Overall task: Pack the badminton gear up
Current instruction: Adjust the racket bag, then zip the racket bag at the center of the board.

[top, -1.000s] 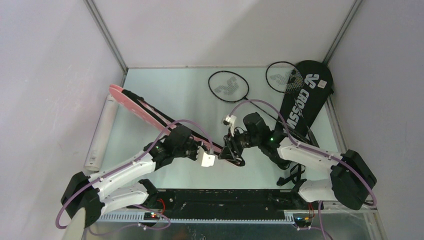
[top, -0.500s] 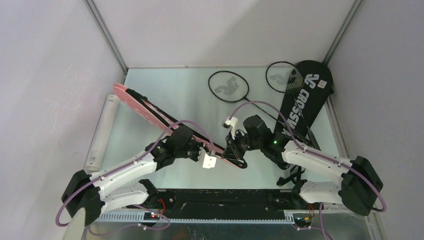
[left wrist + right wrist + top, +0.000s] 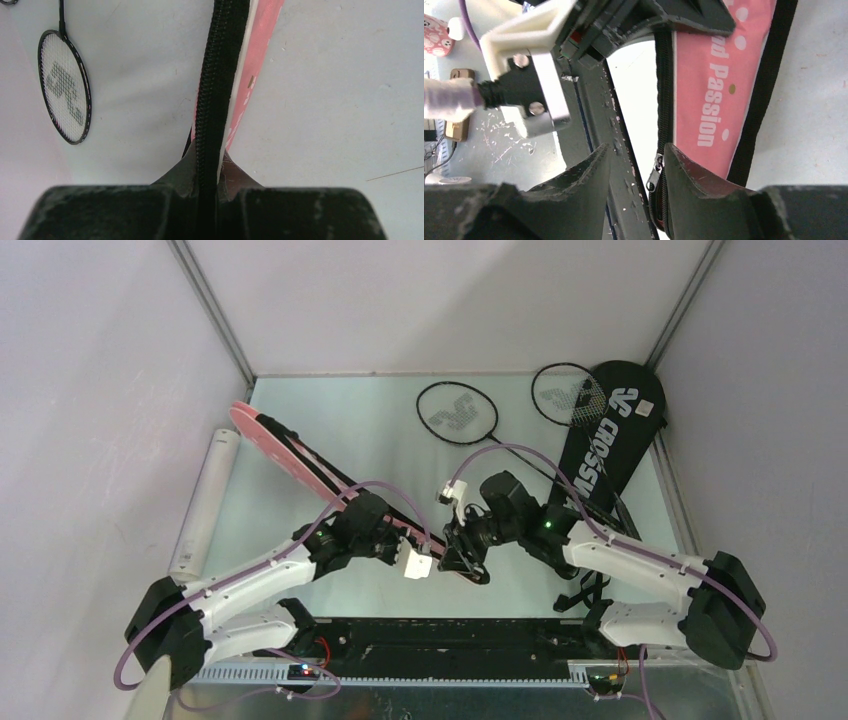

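Observation:
The pink bag (image 3: 290, 455) lies slantwise across the table, lifted at its near narrow end. My left gripper (image 3: 398, 543) is shut on the bag's black zipper edge (image 3: 220, 90), seen in the left wrist view between the pads of that gripper (image 3: 216, 172). My right gripper (image 3: 462, 558) is at the narrow end just beside it. Its jaws (image 3: 638, 147) stand open, with the metal zipper pull (image 3: 655, 176) in the gap against the right finger. Two black rackets (image 3: 457, 412) (image 3: 568, 395) lie at the back, beside the black CROSSWAY bag (image 3: 610, 430).
A long translucent white tube (image 3: 203, 505) lies along the left edge of the table. Black straps (image 3: 592, 590) trail from the black bag near the right arm's base. White walls close in the table on three sides.
My right gripper has slid a little left and nearer along the narrow end of the pink bag. The bag's far end has shifted slightly right. The left gripper keeps its hold.

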Robot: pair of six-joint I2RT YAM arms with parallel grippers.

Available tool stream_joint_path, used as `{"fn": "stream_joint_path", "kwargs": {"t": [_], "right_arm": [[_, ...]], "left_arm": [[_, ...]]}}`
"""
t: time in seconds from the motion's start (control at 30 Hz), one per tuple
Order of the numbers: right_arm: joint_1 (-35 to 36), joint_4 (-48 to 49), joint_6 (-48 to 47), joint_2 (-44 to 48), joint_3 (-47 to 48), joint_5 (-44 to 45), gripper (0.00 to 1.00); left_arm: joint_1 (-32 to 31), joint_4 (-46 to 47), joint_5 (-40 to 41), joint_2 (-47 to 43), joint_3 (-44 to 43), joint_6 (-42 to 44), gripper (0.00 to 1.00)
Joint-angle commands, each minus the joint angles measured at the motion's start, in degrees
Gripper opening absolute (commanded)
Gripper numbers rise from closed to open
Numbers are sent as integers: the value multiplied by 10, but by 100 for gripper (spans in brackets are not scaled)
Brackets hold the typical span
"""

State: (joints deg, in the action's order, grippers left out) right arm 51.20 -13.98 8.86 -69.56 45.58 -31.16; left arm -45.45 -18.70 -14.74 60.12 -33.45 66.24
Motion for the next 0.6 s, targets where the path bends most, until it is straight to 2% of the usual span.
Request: {"fn": "stream_joint_path", "kwargs": {"t": [0.0,0.37,0.43,0.5,0.57], "right_arm": [[4,1,-17,-13,35,-16,46],[8,-50,-33,-25,36,70,50],[12,-56,-34,-29,36,68,43],[21,-57,-38,-31,36,70,17],[29,-55,-40,-29,36,71,6]], "left_arm": [[6,12,6,-5,-18,6,0],[6,4,7,-6,-17,13,0],[6,3,8,-4,-18,14,0],[6,1,7,-3,-21,14,0],[6,-2,6,-1,-23,14,0]]}}
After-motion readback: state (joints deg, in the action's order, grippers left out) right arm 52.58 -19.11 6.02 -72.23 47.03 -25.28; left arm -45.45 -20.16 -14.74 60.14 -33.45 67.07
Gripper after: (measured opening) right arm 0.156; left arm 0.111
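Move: The zip edge of the pink racket bag, by its puller, lies some 2 cm below the right hand, about 1 cm forward and 1 cm to its right. The bag's near end is roughly 5 cm back and 4 cm right of that hand, 5 cm lower; the racket head lies about 30 cm straight ahead on the table. From the left hand, already pinching the same zip edge, the puller stretch is about 8 cm right, 2 cm back and 3 cm higher. The bag's zip edge near the puller is taken between the right fingers: the half-open right hand sinks about 2.5 cm over it, easing roughly 1 cm to the right, its left-pointing fingertips tipping some 5 to 10 degrees further down, and then the fingers close and pinch the edge. The left hand stays nearly in place and keeps its grip farther along the zip. ##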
